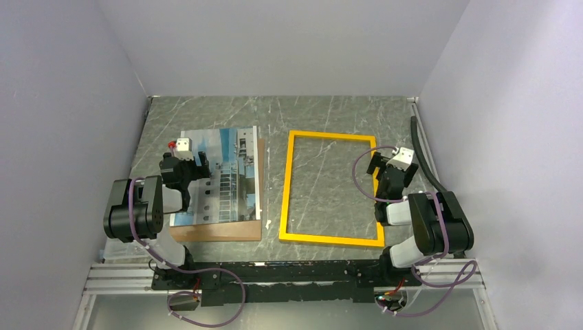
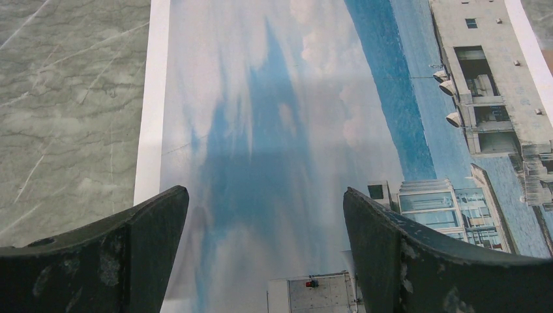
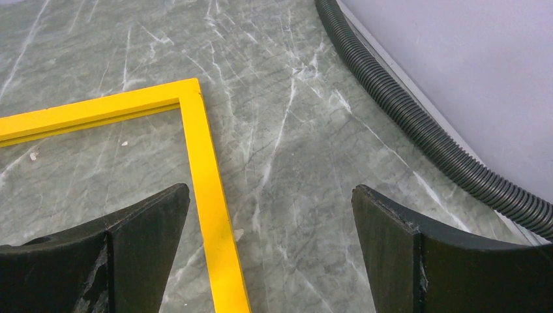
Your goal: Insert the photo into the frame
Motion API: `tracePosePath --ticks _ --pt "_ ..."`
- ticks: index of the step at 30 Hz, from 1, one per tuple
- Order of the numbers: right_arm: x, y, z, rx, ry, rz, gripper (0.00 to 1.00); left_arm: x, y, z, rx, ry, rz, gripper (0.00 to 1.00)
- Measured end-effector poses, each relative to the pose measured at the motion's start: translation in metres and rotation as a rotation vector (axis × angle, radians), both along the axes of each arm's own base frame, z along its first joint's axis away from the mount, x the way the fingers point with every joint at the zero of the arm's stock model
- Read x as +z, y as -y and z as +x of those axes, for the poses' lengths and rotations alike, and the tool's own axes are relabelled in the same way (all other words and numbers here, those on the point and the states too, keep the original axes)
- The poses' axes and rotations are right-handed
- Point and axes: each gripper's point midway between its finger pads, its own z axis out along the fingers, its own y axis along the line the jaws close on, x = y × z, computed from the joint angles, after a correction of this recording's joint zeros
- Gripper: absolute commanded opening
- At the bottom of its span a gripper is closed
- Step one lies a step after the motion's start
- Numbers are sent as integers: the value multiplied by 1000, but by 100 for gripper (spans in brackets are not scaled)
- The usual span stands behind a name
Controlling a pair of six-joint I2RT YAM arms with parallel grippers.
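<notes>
The photo [image 1: 230,172], a white building against blue sky, lies flat on a brown backing board [image 1: 227,230] at the left of the table. My left gripper [image 1: 185,159] hovers over its left half, open and empty; in the left wrist view the photo [image 2: 280,130] fills the space between the spread fingers. The yellow frame [image 1: 289,172] lies flat in the middle of the table. My right gripper [image 1: 386,163] hangs open above its right rail near the far right corner, and the frame's rail [image 3: 209,195] runs between the two fingers [image 3: 398,248] without touching them.
A black corrugated hose [image 3: 417,124] runs along the right wall. A small white scrap [image 1: 267,224] lies beside the board's near right corner. Grey walls close in the table on three sides.
</notes>
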Motion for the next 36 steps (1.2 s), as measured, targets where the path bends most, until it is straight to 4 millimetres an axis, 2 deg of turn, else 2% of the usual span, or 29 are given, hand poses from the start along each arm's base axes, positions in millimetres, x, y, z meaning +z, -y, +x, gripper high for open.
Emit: tracePosePath --ticks 11,12,15,19,21,24,25,27,28,30,33,36 --pt "0 0 0 0 0 0 100 0 0 0 0 0 0 94" --pt "0 0 0 0 0 0 100 0 0 0 0 0 0 92" --pt "0 0 0 1 -1 1 100 0 1 0 -9 0 -2 95" --pt "3 0 -2 -4 -2 -3 100 1 7 -1 -64 -78 -12 95" --pt "13 -1 -5 -15 3 -6 100 20 8 16 -84 -114 -15 95" --pt "37 -3 -3 -22 39 -4 100 67 6 49 -102 -119 -12 95" --pt "46 -3 -3 -26 56 3 100 82 5 56 -108 -114 -11 95" --pt "64 -3 -3 -32 87 29 100 100 5 63 -114 -123 -10 95" --pt "72 -4 -3 -34 97 46 100 105 6 62 -117 -141 -11 95" --pt "87 -7 1 -29 107 89 100 101 6 52 -121 -194 -23 95" --pt "111 -13 16 -27 111 210 100 93 11 30 -135 -290 -58 95" --pt "128 -25 38 9 63 302 100 101 14 19 -150 -337 -88 94"
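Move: The photo's middle lies about 9 cm to the right of the left gripper, practically level with it fore and aft and some 7 cm below. The brown board under it is centred about 7 cm back and 11 cm right of that gripper, the yellow frame about 49 cm right and 4 cm back. From the right gripper the frame's middle is some 19 cm left, level, 10 cm below, and the photo's is about 60 cm left, 2 cm ahead, 11 cm below. Lift both empty grippers off their low waiting places, fingers kept wide open. Raise the left one about 10 cm above the photo, swinging it forward and then mostly back again while tipping its fingers some 20 degrees further down. Take the right one up about 13 cm beside the frame's right bar, finishing forward and a little left, rolling its left side up. ##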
